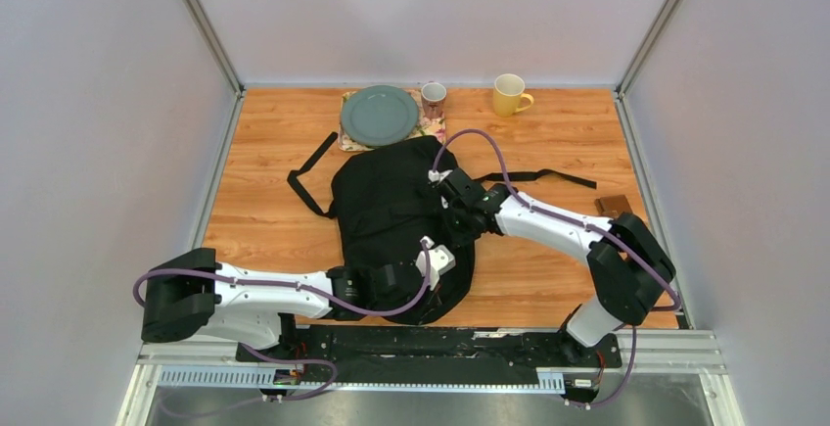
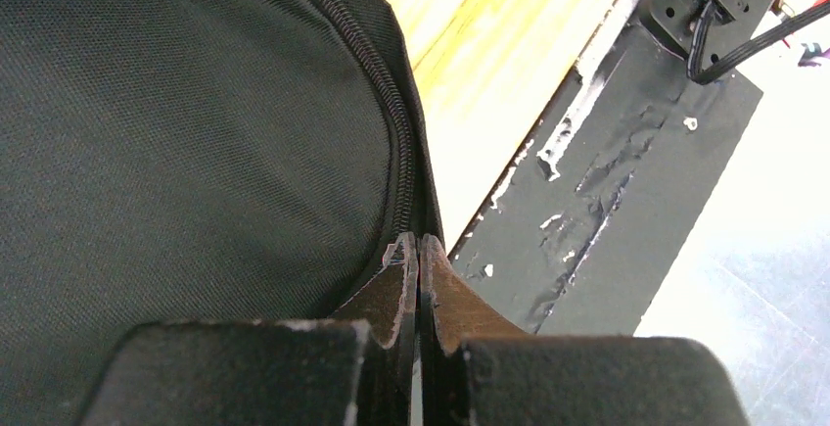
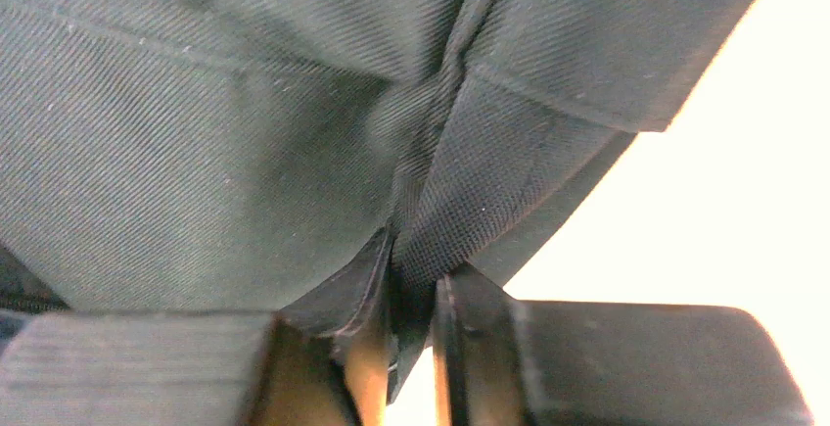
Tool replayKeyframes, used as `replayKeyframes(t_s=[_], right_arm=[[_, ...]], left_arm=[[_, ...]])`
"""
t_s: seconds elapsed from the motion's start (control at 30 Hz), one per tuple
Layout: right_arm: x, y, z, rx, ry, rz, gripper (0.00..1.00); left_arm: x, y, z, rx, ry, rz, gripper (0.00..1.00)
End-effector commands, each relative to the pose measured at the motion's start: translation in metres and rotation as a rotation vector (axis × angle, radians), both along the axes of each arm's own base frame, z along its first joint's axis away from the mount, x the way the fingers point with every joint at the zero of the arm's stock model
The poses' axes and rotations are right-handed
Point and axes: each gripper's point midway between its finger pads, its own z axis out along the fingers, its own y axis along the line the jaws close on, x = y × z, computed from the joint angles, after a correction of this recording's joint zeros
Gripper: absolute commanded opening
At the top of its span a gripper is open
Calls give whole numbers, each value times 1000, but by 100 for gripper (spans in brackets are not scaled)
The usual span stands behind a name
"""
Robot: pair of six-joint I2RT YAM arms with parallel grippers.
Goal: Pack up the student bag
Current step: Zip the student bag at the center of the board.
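The student bag (image 1: 391,211) is a large black backpack lying flat in the middle of the wooden table. My left gripper (image 1: 438,261) rests at the bag's near right edge. In the left wrist view its jaws (image 2: 419,250) are pressed shut right at the zipper seam of the bag (image 2: 196,132), and nothing shows between them. My right gripper (image 1: 442,189) sits on the bag's far right side. In the right wrist view it (image 3: 416,274) pinches a fold of black cloth from the bag (image 3: 245,132), its jaws only narrowly apart.
A grey-green plate (image 1: 380,115) on a patterned mat, a patterned mug (image 1: 433,98) and a yellow mug (image 1: 509,94) stand along the back edge. A small brown wallet (image 1: 614,205) lies at the right. Bag straps (image 1: 311,176) trail left and right. A black rail (image 2: 626,181) borders the table's near edge.
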Motion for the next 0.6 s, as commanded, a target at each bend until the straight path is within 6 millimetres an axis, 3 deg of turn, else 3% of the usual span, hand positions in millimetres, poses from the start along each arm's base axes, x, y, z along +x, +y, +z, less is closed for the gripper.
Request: replayKeyframes(t_s=[0.0, 0.03, 0.07, 0.1, 0.2, 0.3, 0.37, 0.43, 0.47, 0.57], right_arm=[[36, -15, 25, 27, -53, -165, 29], [35, -16, 33, 76, -34, -186, 39], [39, -24, 37, 129, -2, -245, 41], [38, -26, 53, 186, -20, -257, 42], [36, -48, 70, 206, -76, -334, 53], [21, -63, 98, 311, -124, -420, 57], [6, -68, 91, 334, -90, -460, 57], [-12, -62, 95, 435, -32, -495, 57], [-25, -61, 82, 452, 25, -516, 58], [-53, -33, 93, 708, 156, -526, 62]], left_arm=[[11, -7, 13, -30, -10, 84, 0], [12, -6, 12, -24, -13, 97, 0], [14, -6, 13, -27, -16, 102, 0], [16, -5, 14, -27, -21, 110, 0], [19, -5, 21, -43, -40, 119, 0], [24, -4, 30, -68, -64, 129, 0], [26, -4, 38, -97, -77, 131, 0], [27, -4, 45, -113, -91, 125, 0], [27, -4, 46, -117, -94, 124, 0], [27, -2, 51, -128, -103, 125, 0]])
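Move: Between the right hand's slightly parted fingers runs the zip edge on the student bag's right side; the bag's middle is about 10 cm to that hand's left, level with it and some 2 cm lower. The right strap's middle lies roughly 11 cm ahead and 15 cm right, the brown wallet 4 cm ahead and 30 cm right, both about 5 cm lower. For the left hand, the bag's middle lies some 13 cm ahead, 6 cm left and 4 cm below. Opening its fingers to a bit over half, the right hand lets go of the bag's zip edge, eases forward and right, then rises about 10 cm and draws back, ending some 6 cm to the right. Its wrist turns clockwise and tips the fingers leftward towards the bag. The left hand, still shut at the near right corner, creeps 2 cm forward, then up 2 cm. ##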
